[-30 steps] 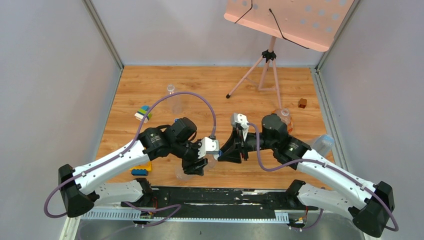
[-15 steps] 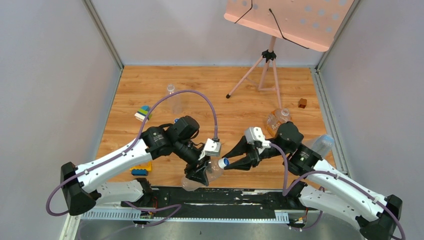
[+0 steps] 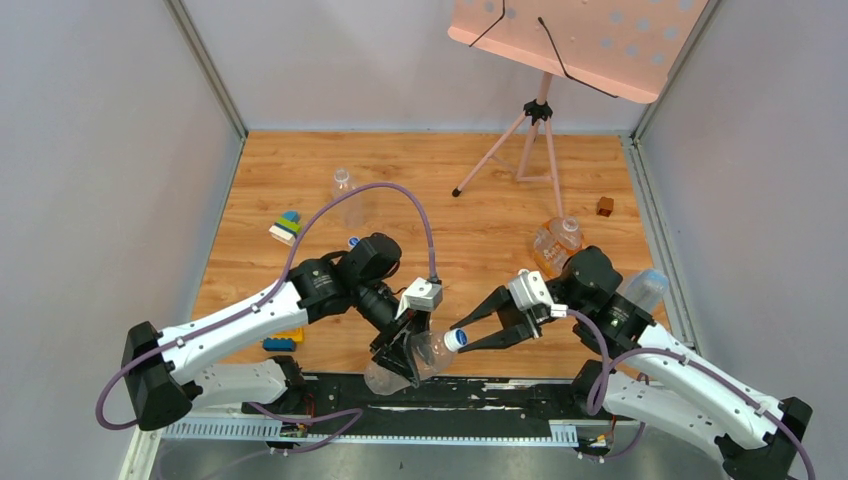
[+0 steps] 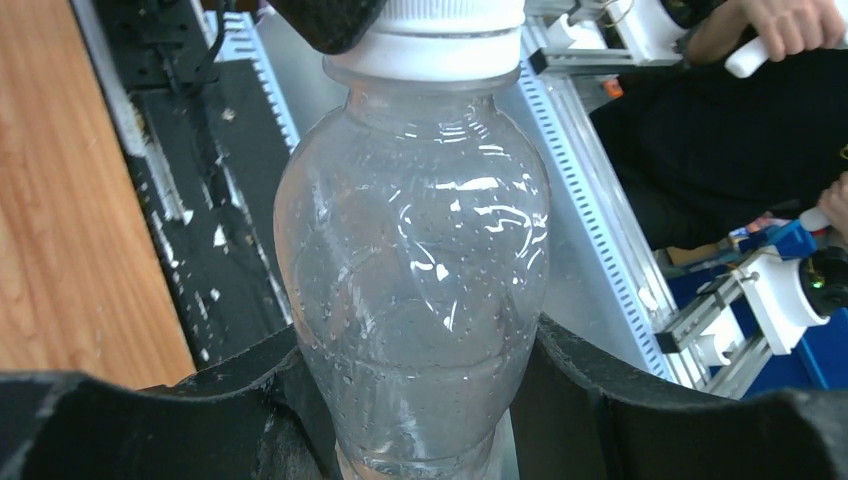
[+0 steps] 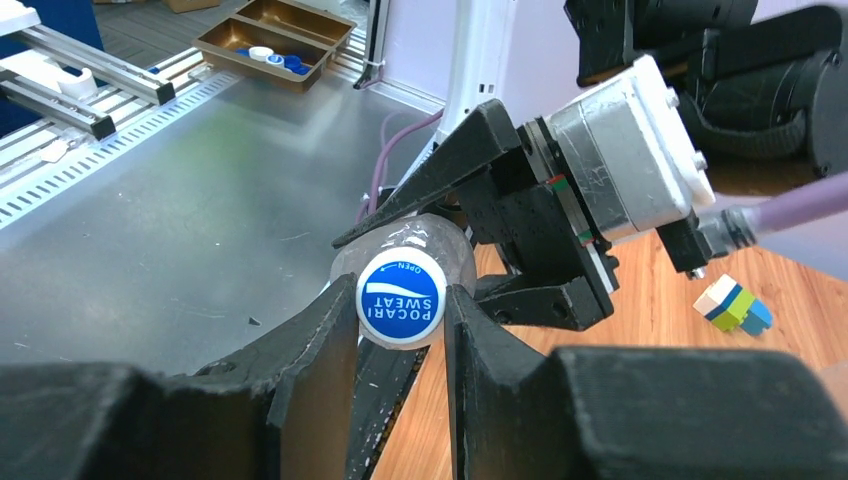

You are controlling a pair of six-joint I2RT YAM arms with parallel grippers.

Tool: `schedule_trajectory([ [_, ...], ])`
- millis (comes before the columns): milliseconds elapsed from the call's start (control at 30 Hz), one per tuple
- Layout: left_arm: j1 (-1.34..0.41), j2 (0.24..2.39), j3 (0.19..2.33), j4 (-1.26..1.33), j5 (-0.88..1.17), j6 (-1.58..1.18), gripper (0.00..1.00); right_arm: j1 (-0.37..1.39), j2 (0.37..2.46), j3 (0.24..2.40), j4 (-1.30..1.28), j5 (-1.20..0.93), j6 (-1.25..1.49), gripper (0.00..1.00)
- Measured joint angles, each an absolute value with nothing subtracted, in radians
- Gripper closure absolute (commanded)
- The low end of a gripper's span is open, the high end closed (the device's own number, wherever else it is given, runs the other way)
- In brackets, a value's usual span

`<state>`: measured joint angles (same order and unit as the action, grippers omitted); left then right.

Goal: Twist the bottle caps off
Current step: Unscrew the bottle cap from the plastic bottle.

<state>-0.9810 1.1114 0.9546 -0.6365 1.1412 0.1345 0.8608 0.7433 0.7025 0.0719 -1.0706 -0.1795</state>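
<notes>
My left gripper (image 3: 405, 352) is shut on the body of a clear plastic bottle (image 3: 418, 358), which it holds tilted over the table's near edge. In the left wrist view the bottle (image 4: 415, 260) fills the gap between the black fingers (image 4: 600, 400). Its cap (image 3: 455, 339) is white with a blue top. My right gripper (image 5: 400, 305) is shut on that cap (image 5: 400, 298), one finger on each side. Uncapped bottles are on the table: a clear one (image 3: 345, 195) at the back left and an orange-tinted one (image 3: 555, 243) on the right.
A third bottle (image 3: 645, 288) lies by the right wall. A small blue cap (image 3: 353, 241) lies loose on the wood. A brown cube (image 3: 604, 206), a stack of toy blocks (image 3: 287, 226), yellow and blue bricks (image 3: 283, 338) and a pink music stand's tripod (image 3: 530, 140) also stand here.
Both grippers have moved toward the near edge with the bottle between them. The right arm has swung out to the right, and the cap's blue top now shows from above.
</notes>
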Motion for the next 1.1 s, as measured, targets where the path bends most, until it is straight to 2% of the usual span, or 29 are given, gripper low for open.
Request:
schedule_trajectory([
  [300, -0.982, 1.105, 0.856, -0.334, 1.308, -0.084, 1.0, 0.863, 0.734, 0.729, 0.064, -1.151, -0.258, 0.98],
  [367, -0.982, 1.104, 0.856, -0.31, 1.317, -0.102, 1.0, 0.863, 0.735, 0.738, 0.064, -1.157, -0.268, 0.75],
  [433, -0.982, 1.103, 0.867, -0.343, 1.295, -0.08, 1.0, 0.864, 0.741, 0.752, 0.05, -1.135, -0.242, 0.38],
  [467, -0.982, 1.103, 0.888, -0.393, 1.255, -0.05, 1.0, 0.866, 0.746, 0.764, 0.029, -1.11, -0.219, 0.27],
  [500, -0.982, 1.102, 0.91, -0.437, 1.213, -0.019, 1.0, 0.866, 0.751, 0.778, 0.004, -1.051, -0.195, 0.22],
  [600, -0.989, 1.102, 0.992, -0.571, 0.953, 0.044, 1.0, 0.86, 0.765, 0.823, -0.062, -0.855, -0.115, 0.16],
  [700, -0.99, 1.103, 1.016, -0.651, 0.675, 0.075, 1.0, 0.858, 0.763, 0.828, -0.121, -0.662, -0.022, 0.15],
  [867, -0.989, 1.118, 1.015, -0.752, 0.266, 0.102, 1.0, 0.843, 0.717, 0.781, -0.168, -0.463, 0.13, 0.15],
  [1100, -0.998, 1.064, 1.008, -0.743, -0.047, 0.15, 1.0, 0.819, 0.689, 0.716, -0.193, -0.293, 0.349, 0.16],
])
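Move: Between the right fingertips, practically at that hand's point, sits the white bottle cap. The loose blue cap lies on the table about 33 cm ahead and 25 cm left of the right hand; the orange-label bottle is some 28 cm ahead and 26 cm right of it, both well below. From the left hand, gripping the bottle body, the held cap lies roughly 9 cm right, 4 cm ahead and 6 cm higher. Easing back and slightly up first, barely 2 cm, both hands keep cap and bottle gripped; then the right fingers spread wide, release the cap and swing forward about 12 cm, dropping some 5 cm and turning clockwise. The left, its grip unchanged, carries the bottle forward about 18 cm and lower, drifting left, turning some 45 degrees counter-clockwise. ##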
